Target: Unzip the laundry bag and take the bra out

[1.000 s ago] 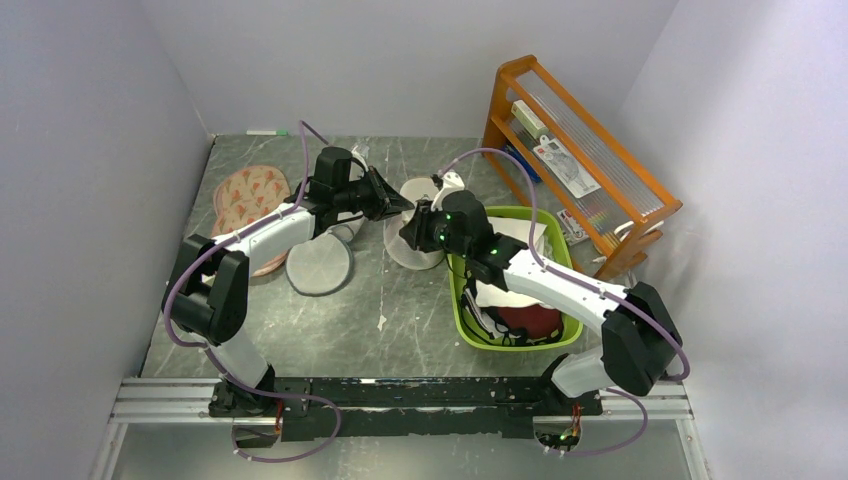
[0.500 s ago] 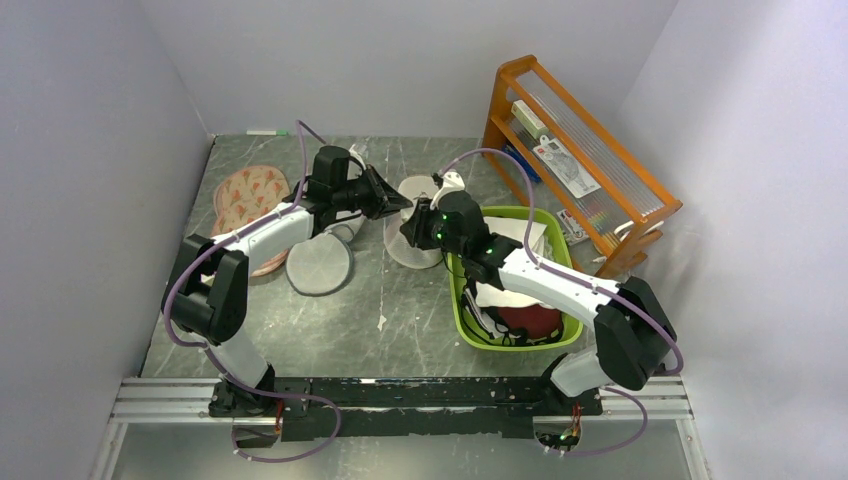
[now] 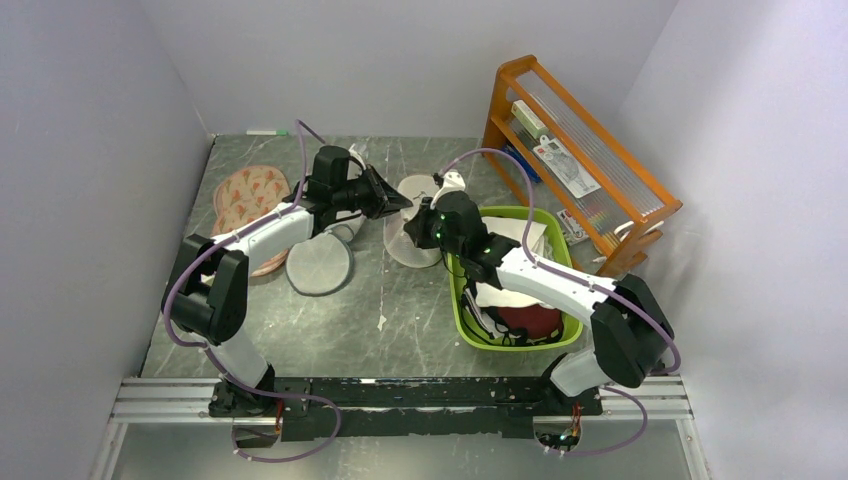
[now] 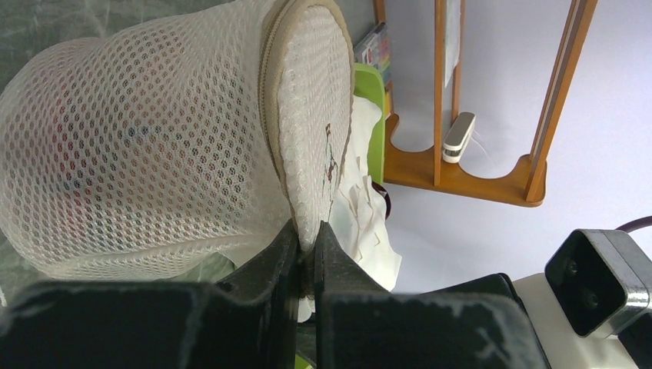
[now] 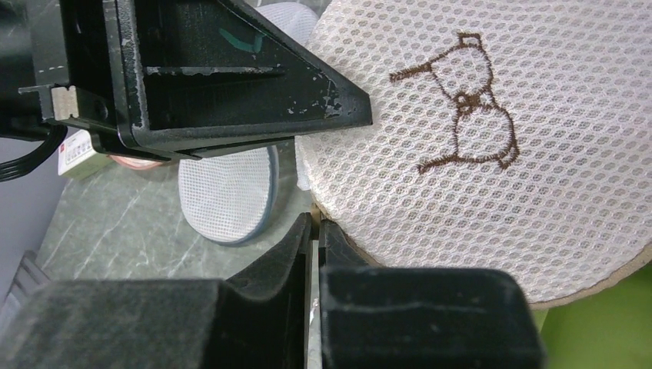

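Observation:
The laundry bag [image 3: 400, 248], cream mesh with a tan zip rim, hangs lifted between both arms mid-table. My left gripper [image 3: 400, 207] [image 4: 307, 234] is shut on its lower rim. In the left wrist view the bag [image 4: 154, 146] bulges to the left. A red blur inside it is the bra [image 4: 84, 131]. In the right wrist view, the bag's face [image 5: 553, 177] carries a brown spectacles-like mark [image 5: 461, 108]. My right gripper [image 3: 412, 232] [image 5: 315, 224] is shut at the tan zip edge, with a thin bit of zip between its tips.
A green bin [image 3: 462, 310] beside the right arm holds white cloth and a dark maroon cloth [image 3: 528, 320]. An orange wooden rack [image 3: 590, 130] stands at the back right. A white mesh bag with grey disc [image 3: 320, 265] and a pink patterned bag [image 3: 250, 195] lie left.
My right gripper's jaws have closed at the bag's zip edge, and that arm has crept slightly toward the bag. The left gripper keeps its hold, unmoved.

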### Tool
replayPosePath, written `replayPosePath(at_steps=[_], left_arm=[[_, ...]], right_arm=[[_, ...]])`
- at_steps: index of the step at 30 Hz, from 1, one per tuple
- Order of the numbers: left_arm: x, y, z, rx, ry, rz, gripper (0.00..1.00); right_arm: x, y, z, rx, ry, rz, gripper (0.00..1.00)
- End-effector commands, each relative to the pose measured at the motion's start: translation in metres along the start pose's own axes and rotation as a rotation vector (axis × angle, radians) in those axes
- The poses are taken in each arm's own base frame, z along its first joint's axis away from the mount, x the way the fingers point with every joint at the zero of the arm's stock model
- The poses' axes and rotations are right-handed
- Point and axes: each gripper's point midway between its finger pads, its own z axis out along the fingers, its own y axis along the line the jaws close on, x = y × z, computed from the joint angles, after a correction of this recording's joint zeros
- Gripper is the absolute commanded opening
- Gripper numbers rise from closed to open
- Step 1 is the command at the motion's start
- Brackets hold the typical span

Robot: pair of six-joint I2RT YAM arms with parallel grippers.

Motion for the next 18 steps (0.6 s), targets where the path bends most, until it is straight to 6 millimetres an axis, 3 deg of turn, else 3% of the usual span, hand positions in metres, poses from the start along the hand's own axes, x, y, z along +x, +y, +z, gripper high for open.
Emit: replayPosePath(at_steps=[1, 11, 18], left_arm=[[-0.005, -0.018, -0.008, 0.040, -0.012, 0.039, 0.07], [-0.015, -0.010, -0.009, 0.013, -0.032, 0.042, 0.07], [-0.026, -0.007, -0.012, -0.014, -0.060, 0.060, 0.07]], right_arm=[[-0.005, -0.013, -0.009, 0.058, -0.026, -0.025, 0.00], [0.028, -0.058, -0.039, 0.193, 0.058, -0.098, 0.00], [0.034, -0.070, -0.058, 0.210, 0.073, -0.148, 0.00]])
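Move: The laundry bag's zipper pull is already between the right fingertips, and the stretch of zip it is being drawn along, on the lid's right near side, lies about 7 cm to the right and level fore and aft. The lid's middle is some 6 cm ahead and 2 cm to the right. The green basket's centre is about 24 cm right, 11 cm back and lower; the round pouch sits 21 cm left and 8 cm back. From the left hand, the pull is about 5 cm back, level sideways. The zipper pull, still pinched in the closed right fingers, is drawn along the near edge of the bag's lid, about 6 cm to the right, some 3 cm back and 3 cm down, gathering speed, while the wrist rolls some 10 degrees, its left side dipping. The left hand keeps its grip on the lid's left rim and stays nearly in place as the anchor. ##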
